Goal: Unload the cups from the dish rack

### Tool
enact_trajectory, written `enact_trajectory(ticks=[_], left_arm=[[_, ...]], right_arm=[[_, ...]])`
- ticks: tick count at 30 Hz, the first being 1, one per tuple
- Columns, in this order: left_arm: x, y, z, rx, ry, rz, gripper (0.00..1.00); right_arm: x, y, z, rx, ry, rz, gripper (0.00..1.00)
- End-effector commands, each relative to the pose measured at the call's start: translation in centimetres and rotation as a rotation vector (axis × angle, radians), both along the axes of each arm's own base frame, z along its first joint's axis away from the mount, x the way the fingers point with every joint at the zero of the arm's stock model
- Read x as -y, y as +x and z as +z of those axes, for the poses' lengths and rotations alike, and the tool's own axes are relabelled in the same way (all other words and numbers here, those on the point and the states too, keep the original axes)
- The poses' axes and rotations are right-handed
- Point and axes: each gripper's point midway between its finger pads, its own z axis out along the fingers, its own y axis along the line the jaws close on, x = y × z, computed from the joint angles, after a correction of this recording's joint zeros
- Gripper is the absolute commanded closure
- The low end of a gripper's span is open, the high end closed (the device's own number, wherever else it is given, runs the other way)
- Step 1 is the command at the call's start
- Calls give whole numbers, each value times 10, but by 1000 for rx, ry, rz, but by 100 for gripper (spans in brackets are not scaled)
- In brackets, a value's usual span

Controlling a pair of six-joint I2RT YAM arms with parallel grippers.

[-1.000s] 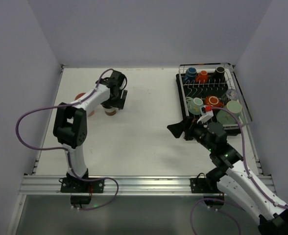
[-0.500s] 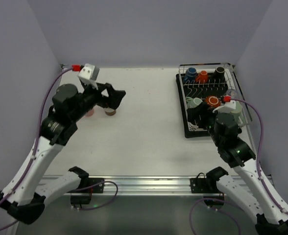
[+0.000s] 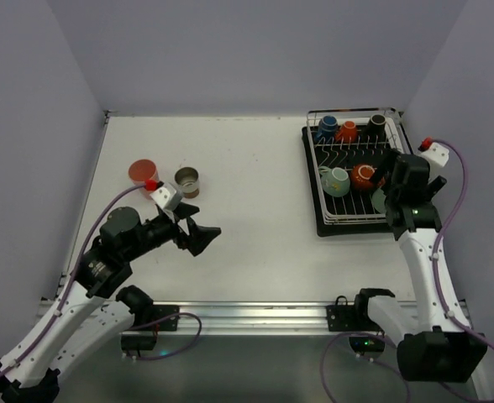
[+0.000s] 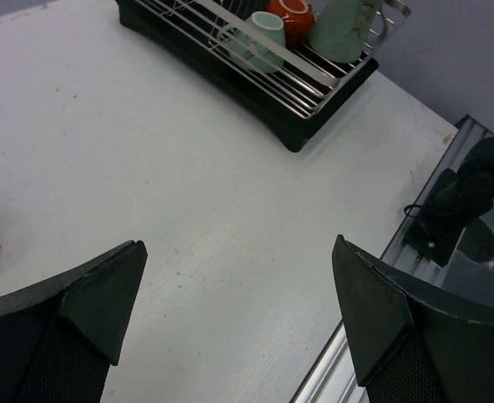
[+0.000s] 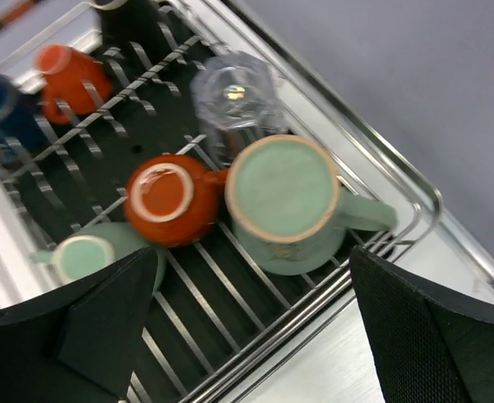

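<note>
The dish rack [image 3: 348, 227] stands at the far right. It holds a blue cup [image 3: 328, 128], an orange cup [image 3: 347, 130], a black cup [image 3: 377, 123], a small teal cup [image 3: 335, 179] and a second orange cup [image 3: 365, 175]. My right gripper [image 3: 396, 180] hangs open above the rack's right side. In the right wrist view it [image 5: 247, 336] is just above the upturned teal mug [image 5: 285, 201], beside a clear glass [image 5: 230, 92]. A salmon-pink tumbler [image 3: 143, 172] and a metallic-brown cup [image 3: 186, 180] stand on the table at left. My left gripper [image 3: 198, 238] is open and empty, nearer than both.
The white table [image 3: 247, 193] is walled at the back and sides. A metal rail [image 3: 247, 315] runs along its near edge. In the left wrist view the rack [image 4: 230, 84] lies far ahead across bare table.
The left arm has pulled back from the two cups on the table toward the near left. The right arm has swung from the rack's near-left corner to above the rack's right side.
</note>
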Motion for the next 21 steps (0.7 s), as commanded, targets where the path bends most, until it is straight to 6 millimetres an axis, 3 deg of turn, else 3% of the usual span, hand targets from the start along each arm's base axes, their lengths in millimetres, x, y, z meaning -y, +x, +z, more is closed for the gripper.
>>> enact_trajectory(ticks=[1, 2, 6, 12, 21], left_arm=[[7, -12, 23, 92, -31, -53, 0], [8, -13, 24, 95, -30, -58, 0], [12, -24, 25, 101, -33, -89, 0], [16, -30, 24, 101, -29, -105, 0], [19, -33, 22, 98, -19, -115, 0]], right_arm=[[22, 2, -4, -91, -61, -4, 1], [33, 4, -2, -100, -62, -22, 1], [40, 12, -19, -183, -50, -6, 1], [40, 27, -45, -278, -25, 66, 1], [45, 45, -60, -318, -3, 92, 1]])
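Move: The large green cup, upside down at the rack's near right, lies about 17 cm below the right hand, 3 cm ahead and 3 cm to its right. The clear glass stands roughly 8 cm farther out than that cup; the orange cup is 8 cm left and 4 cm beyond it, the small green cup some 15 cm left and 2 cm beyond it. From the left hand, the large green cup is about 48 cm right, 15 cm ahead and 18 cm below. Open right hand sinks 8 cm towards the large green cup, drifting right, then forward, tipping down; left withdraws. ##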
